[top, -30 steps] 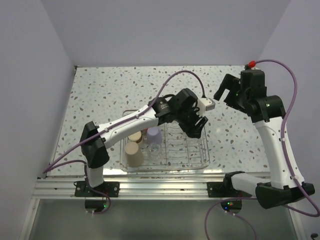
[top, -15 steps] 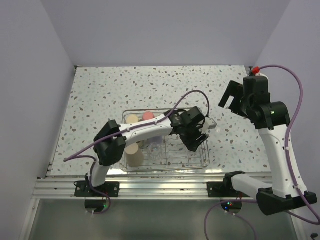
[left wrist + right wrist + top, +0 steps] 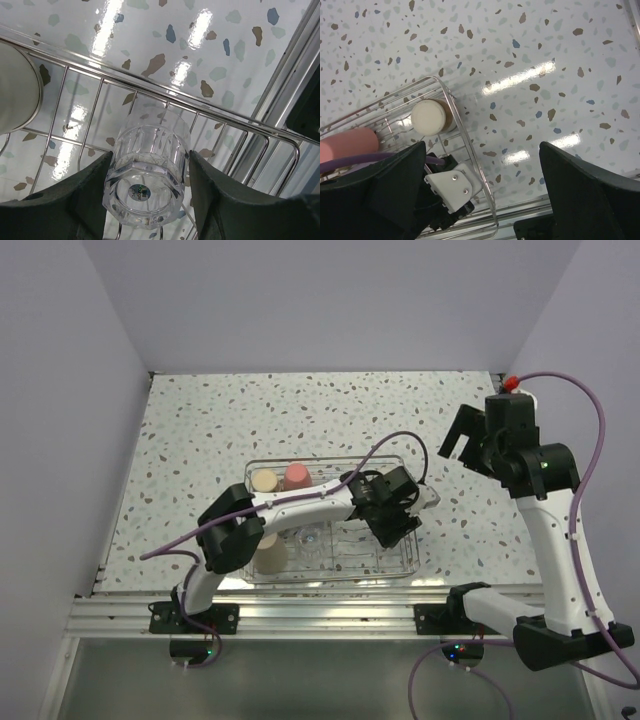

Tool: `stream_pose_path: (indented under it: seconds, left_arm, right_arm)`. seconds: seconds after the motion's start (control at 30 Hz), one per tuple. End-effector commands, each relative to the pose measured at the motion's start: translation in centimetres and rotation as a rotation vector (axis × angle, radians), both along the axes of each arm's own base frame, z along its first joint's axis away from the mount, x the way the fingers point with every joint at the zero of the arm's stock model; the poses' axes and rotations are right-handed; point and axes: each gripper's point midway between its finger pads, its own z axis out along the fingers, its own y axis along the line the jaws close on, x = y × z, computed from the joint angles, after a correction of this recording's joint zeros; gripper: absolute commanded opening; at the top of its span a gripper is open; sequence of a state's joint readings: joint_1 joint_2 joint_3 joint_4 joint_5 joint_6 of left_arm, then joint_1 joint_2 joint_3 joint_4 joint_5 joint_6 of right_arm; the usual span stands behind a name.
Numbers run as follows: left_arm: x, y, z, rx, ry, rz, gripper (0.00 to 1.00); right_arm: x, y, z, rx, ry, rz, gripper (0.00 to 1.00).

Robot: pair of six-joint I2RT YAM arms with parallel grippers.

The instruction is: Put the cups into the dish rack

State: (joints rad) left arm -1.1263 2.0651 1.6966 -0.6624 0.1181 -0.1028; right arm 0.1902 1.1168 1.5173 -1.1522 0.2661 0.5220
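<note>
The dish rack (image 3: pixel 408 562) is a silver wire basket near the table's front. In it stand a tan cup (image 3: pixel 265 480), a red-pink cup (image 3: pixel 297 474), a tall tan cup (image 3: pixel 270 552) and a clear cup (image 3: pixel 310 538). My left gripper (image 3: pixel 397 518) is low over the rack's right part. In the left wrist view it (image 3: pixel 150 161) is shut on another clear cup (image 3: pixel 148 170), base up, mouth down against the rack's wires (image 3: pixel 150 93). My right gripper (image 3: pixel 468 437) is open and empty, raised right of the rack. No lavender or brown cups show.
A pale cup (image 3: pixel 14 90) stands in the rack left of the held one. The right wrist view shows the rack's corner (image 3: pixel 470 156), the tan cup (image 3: pixel 431 116), the red-pink cup (image 3: pixel 347 142) and speckled table. Walls close three sides.
My left arm has moved down, lowering the clear cup over the rack's right part and uncovering the back-left cups. My right gripper has shifted slightly right.
</note>
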Motion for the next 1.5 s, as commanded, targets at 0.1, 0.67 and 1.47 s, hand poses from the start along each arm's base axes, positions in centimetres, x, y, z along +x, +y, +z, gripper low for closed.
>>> stream_pose_path:
  seconds: [0.1, 0.67, 1.47]
  left_arm:
    - [2.2, -0.6, -0.9, -0.006, -0.108, 0.037, 0.01]
    - [1.7, -0.3, -1.2, 0.011, -0.114, 0.031, 0.76]
    - [3.1, 3.5, 17.2, -0.330, -0.310, 0.296, 0.85]
  right_arm:
    - [-0.2, -0.6, -0.1, -0.022, -0.008, -0.014, 0.98]
    - [1.3, 0.2, -0.8, -0.010, 0.007, 0.017, 0.98]
    - [0.4, 2.4, 1.7, 0.142, -0.137, 0.063, 0.98]
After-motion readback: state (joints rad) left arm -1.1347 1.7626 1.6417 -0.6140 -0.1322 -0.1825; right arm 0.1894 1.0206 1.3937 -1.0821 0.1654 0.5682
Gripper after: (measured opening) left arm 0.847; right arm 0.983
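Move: My left hand already holds the clear cup bottom up, low inside the rack; its spot is about 2 cm ahead of the hand, neither left nor right of it, and 3 cm below. The steel cup stands some 11 cm ahead and 2 cm left; the rack's right rail runs about 5 cm to the right, level with me. From my right hand that spot lies roughly 6 cm back, 15 cm left and 25 cm down. I ease the held clear cup about 2 cm forward with my left hand, away from the bench's near edge, then settle about 1.5 cm down and open my fingers to let go of it. Drifting a little left at first, I then climb some 14 cm clear of it, tilting and turning the wrist around 20 degrees. ##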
